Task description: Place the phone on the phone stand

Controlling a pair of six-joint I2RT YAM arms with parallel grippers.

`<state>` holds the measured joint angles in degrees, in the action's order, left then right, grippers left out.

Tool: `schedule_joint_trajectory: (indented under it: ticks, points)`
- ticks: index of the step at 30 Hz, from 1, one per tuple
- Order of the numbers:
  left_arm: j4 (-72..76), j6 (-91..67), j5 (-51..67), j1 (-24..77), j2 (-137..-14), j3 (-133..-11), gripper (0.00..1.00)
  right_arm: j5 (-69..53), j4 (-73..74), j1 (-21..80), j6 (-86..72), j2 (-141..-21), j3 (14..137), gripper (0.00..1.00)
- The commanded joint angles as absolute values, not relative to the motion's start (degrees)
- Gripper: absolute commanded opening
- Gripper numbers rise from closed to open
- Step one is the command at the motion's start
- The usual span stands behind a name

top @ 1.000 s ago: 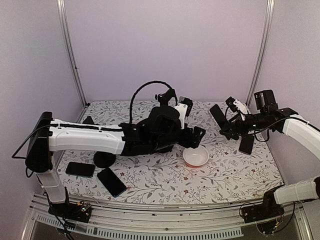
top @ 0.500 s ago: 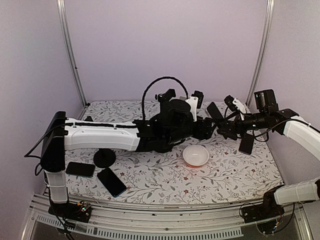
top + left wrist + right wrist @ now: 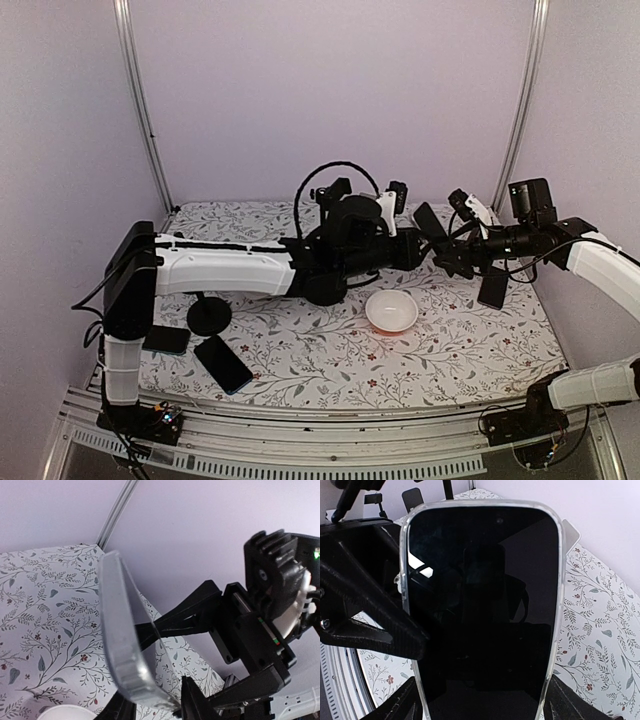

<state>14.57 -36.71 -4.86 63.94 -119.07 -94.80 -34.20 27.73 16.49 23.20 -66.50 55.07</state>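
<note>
A black phone (image 3: 480, 605) in a clear case is in the air, with my right gripper (image 3: 480, 702) shut on its long sides. In the top view the phone (image 3: 430, 226) tilts up between both arms. My left gripper (image 3: 412, 248) has reached across from the left to it. In the left wrist view the phone (image 3: 120, 630) shows edge-on, and its near end sits between the left gripper (image 3: 157, 706) fingers, which are still closing on it. The phone stand (image 3: 208, 316), black with a round base, stands at the table's left.
A white bowl (image 3: 391, 312) sits below the two grippers. Two dark phones (image 3: 160, 338) (image 3: 222, 363) lie near the front left. Another dark slab (image 3: 492, 288) is at the right edge. The floral cloth (image 3: 300, 360) covers the table.
My left arm has swung right from above the bowl up to the phone, and its jaws have narrowed around the phone's end. The right arm and phone have stayed in place.
</note>
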Motion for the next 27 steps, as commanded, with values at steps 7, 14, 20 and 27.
schedule_joint_trajectory:
  ticks: [7,14,20,27]
  points:
    - [20.24,-35.59,0.05,63.19,-120.08,-95.81,0.12,-36.51,24.26,17.44,23.22,-66.61,55.41,0.38]
    - [22.75,-33.21,1.54,63.17,-119.06,-94.14,0.0,-39.52,26.51,17.37,24.46,-67.47,55.99,0.79]
    - [22.5,-27.09,2.02,63.07,-116.01,-91.68,0.0,-39.59,31.17,16.77,26.56,-67.76,58.06,0.99]
    - [18.12,-15.34,10.49,61.82,-108.75,-87.55,0.0,-50.27,35.03,12.41,28.79,-68.27,62.38,0.99]
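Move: The phone, still in the right gripper, has its middle about 3 cm to the left hand's right, 2 cm ahead and at nearly the same height, its near long edge between the left fingers. The bowl is some 22 cm below the left hand, 3 cm ahead and 3 cm to its left; the phone stand is roughly 25 cm ahead, 9 cm left and 20 cm lower. From the right hand the phone's middle lies around 3 cm ahead, 3 cm left and 2 cm higher. The left fingers shut on the phone's near long edge and pinch it, the hand rising barely 1 cm, before the right gripper opens wide and lets go. The left hand then carries the phone down some 3 cm and back about 2 cm, turning about 10 degrees clockwise with its fingers tipping up a little; the right hand finally lifts about 2 cm. ##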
